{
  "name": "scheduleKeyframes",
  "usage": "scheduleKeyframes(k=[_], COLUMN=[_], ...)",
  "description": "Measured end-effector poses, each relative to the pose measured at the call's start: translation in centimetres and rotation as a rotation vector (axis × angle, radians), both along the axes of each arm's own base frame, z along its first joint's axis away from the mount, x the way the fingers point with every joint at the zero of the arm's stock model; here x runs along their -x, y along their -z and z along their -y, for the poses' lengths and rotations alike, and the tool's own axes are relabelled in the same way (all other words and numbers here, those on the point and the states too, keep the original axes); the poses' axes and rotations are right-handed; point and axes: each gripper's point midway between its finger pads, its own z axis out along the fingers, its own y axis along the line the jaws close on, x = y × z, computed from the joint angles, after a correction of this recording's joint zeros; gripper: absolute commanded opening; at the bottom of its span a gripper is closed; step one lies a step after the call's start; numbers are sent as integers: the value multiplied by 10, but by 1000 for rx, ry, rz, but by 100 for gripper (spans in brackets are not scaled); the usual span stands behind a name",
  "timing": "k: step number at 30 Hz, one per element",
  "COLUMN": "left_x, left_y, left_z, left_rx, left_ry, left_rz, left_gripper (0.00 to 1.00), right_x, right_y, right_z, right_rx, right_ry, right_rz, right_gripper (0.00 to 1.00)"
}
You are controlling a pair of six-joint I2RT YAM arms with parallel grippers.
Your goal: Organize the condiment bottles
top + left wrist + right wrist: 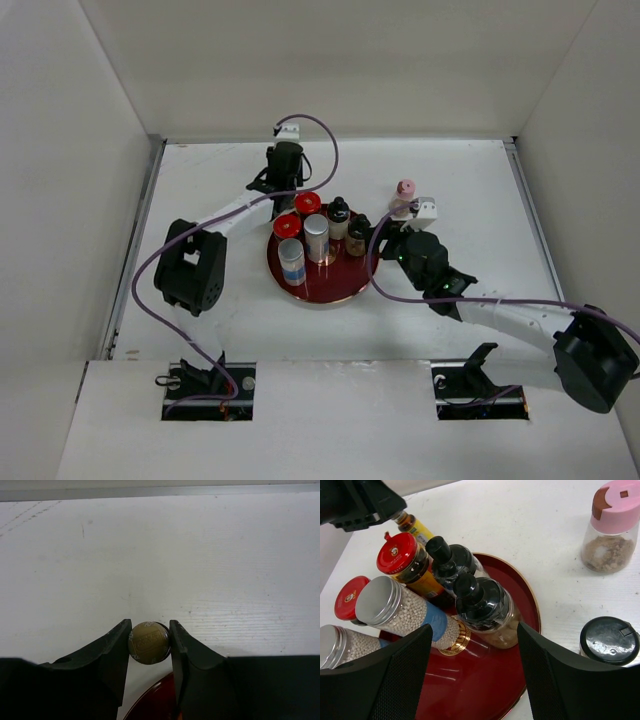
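A round dark red tray [330, 285] holds two red-lidded jars [287, 226], two silver-white cylinders [316, 238] and two black-capped bottles [339, 213]. My left gripper [284, 200] is at the tray's far left edge. It is shut on the gold cap of the slim yellow-labelled bottle [149, 642], which also shows in the right wrist view [417, 527]. My right gripper [474, 630] is open and empty over the tray's right side, near a black-capped bottle [480, 600]. The pink-capped jar [612, 525] stands on the table off the tray.
A jar with a flat black lid [609, 640] stands on the table just right of the tray rim [532, 605]. White walls close in the table on three sides. The right arm's cable [480, 300] loops over the table near the tray.
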Motion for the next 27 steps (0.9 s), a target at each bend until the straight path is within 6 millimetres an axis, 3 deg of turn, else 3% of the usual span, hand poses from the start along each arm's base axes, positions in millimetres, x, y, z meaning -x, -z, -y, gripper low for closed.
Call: scheduleKeyframes(k=[3,5,8,12,15,18,22,24,27], left_x=[7,12,21,50,82,117,162,184,212], left_y=[-12,-37,-92,-175,-230,-264,-283,-277,-250], left_z=[-19,-30,-44,-49,-44,-26,12,34,63], left_rx=[-4,5,39,114,177,225,278,293,297], left_ry=[-35,-61,-98,-108,-83,-14,125,205,309], left_rz=[19,68,192,383,505,568,591,568,503], left_gripper=[20,20,20,20,21,21,21,21,21], right_x=[0,0,0,0,0,-1,0,0,-1], right_y=[0,0,1,1,0,-1,-4,-10,-22], right_z=[0,0,-1,-1,-1,3,26,42,65], right_rx=[1,1,2,1,0,-5,-30,-58,-111], right_ry=[-1,-2,-3,-4,-3,16,85,132,201], right_rz=[0,0,-1,0,2,7,23,41,71], right_gripper=[73,73,73,73,73,75,76,77,77])
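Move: The left gripper already has the small yellow-label bottle by its cap; the tray lies about 12 cm back, 7 cm right and 12 cm below. Between them, the far red-lidded jar is some 6 cm back and 4 cm right, with a black-capped bottle roughly 8 cm back and 11 cm right. From the open right gripper, the black-lidded jar is about 5 cm ahead, 8 cm right, 10 cm below; the pink-lidded shaker is 17 cm ahead, 7 cm right. Keep the pinch on the yellow-label bottle's cap and lift it high with the left gripper, easing left first, then carrying it back about 21 cm and right over the tray's jars, fingers tipping up some 30 degrees; start sinking at the end. Late on, swing the empty, open right gripper right, away from the tray, turning it slightly clockwise. ##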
